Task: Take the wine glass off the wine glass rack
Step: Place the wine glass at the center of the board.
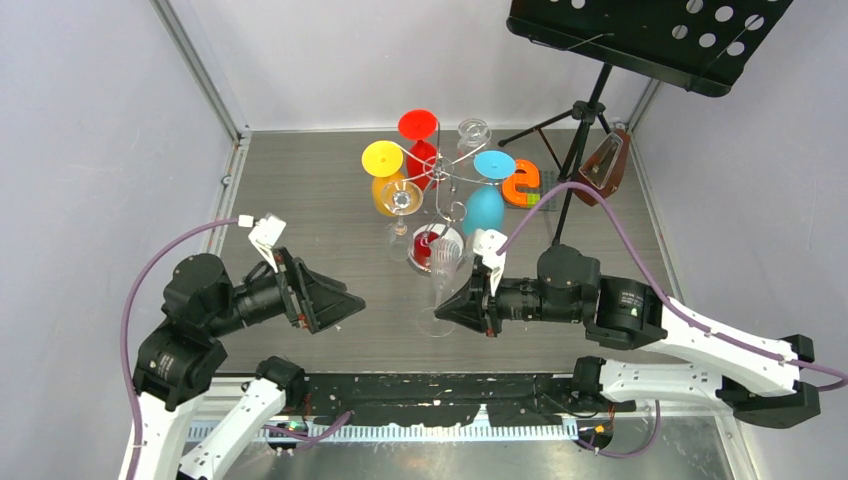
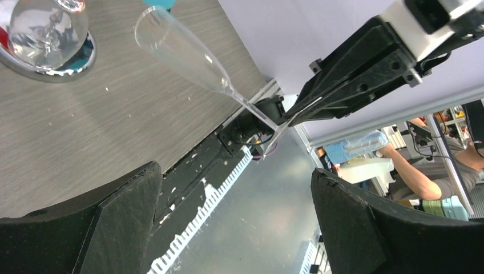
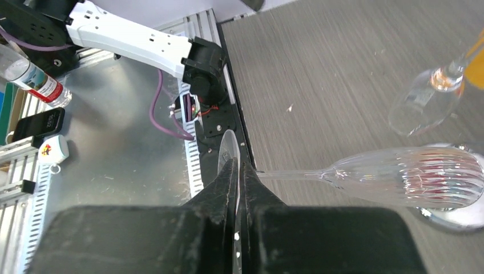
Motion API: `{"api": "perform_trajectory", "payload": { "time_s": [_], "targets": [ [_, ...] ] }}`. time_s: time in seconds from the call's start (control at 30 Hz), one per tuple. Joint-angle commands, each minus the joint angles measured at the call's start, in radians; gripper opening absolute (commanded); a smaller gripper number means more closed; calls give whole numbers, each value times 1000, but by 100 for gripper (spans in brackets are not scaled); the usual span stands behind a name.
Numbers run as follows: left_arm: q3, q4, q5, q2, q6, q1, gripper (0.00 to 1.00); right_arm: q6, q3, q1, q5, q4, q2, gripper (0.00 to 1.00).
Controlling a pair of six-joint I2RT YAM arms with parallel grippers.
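Observation:
The chrome wine glass rack (image 1: 441, 176) stands at mid-table on its round mirrored base (image 3: 451, 220), with yellow (image 1: 384, 160), red (image 1: 418, 126), blue (image 1: 489, 195) and clear (image 1: 403, 200) glasses hanging from its arms. A clear fluted wine glass (image 1: 441, 265) is off the rack, just in front of it. My right gripper (image 3: 238, 168) is shut on that glass's disc foot (image 3: 228, 151), and the stem and ribbed bowl (image 3: 411, 180) stick out sideways. My left gripper (image 2: 235, 171) stands open and empty to the left, facing the held wine glass (image 2: 182, 51).
A black tripod music stand (image 1: 640, 30) rises at the back right, with a brown metronome (image 1: 605, 165) and an orange letter block (image 1: 522, 185) near its foot. Another clear glass (image 3: 422, 103) hangs close to the held one. The table's metal front rail (image 1: 430, 385) runs below both arms.

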Motion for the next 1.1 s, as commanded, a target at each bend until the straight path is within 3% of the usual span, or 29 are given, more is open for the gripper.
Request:
{"api": "perform_trajectory", "payload": {
  "time_s": [0.0,0.6,1.07],
  "targets": [
    [-33,30,87,14,-11,6,99,-111,-2,44,46,142,-17,6],
    [-133,137,174,6,-82,6,100,-536,-76,302,262,397,67,6],
    [-216,195,192,-49,-144,5,100,-625,-30,384,316,509,192,6]
  ]
}}
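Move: The clear wine glass, already held by its foot in the right fingers with the bowl forward and dipping, has its middle about 15 cm to the left gripper's right, 6 cm ahead and 4 cm lower. From the right hand, the open left gripper is roughly 14 cm to the left, 1 cm ahead, near its own height. The rack stands 20 cm straight ahead of the right hand, with its middle 15 cm lower. Bring the right gripper left about 8 cm and back some 4 cm towards the open left gripper, keeping the pinch on the wine glass foot and turning the wrist some 35 degrees so the bowl swings up in front. Meanwhile lower the left gripper nearly 4 cm and ease it right towards the stem, fingers still wide open. ##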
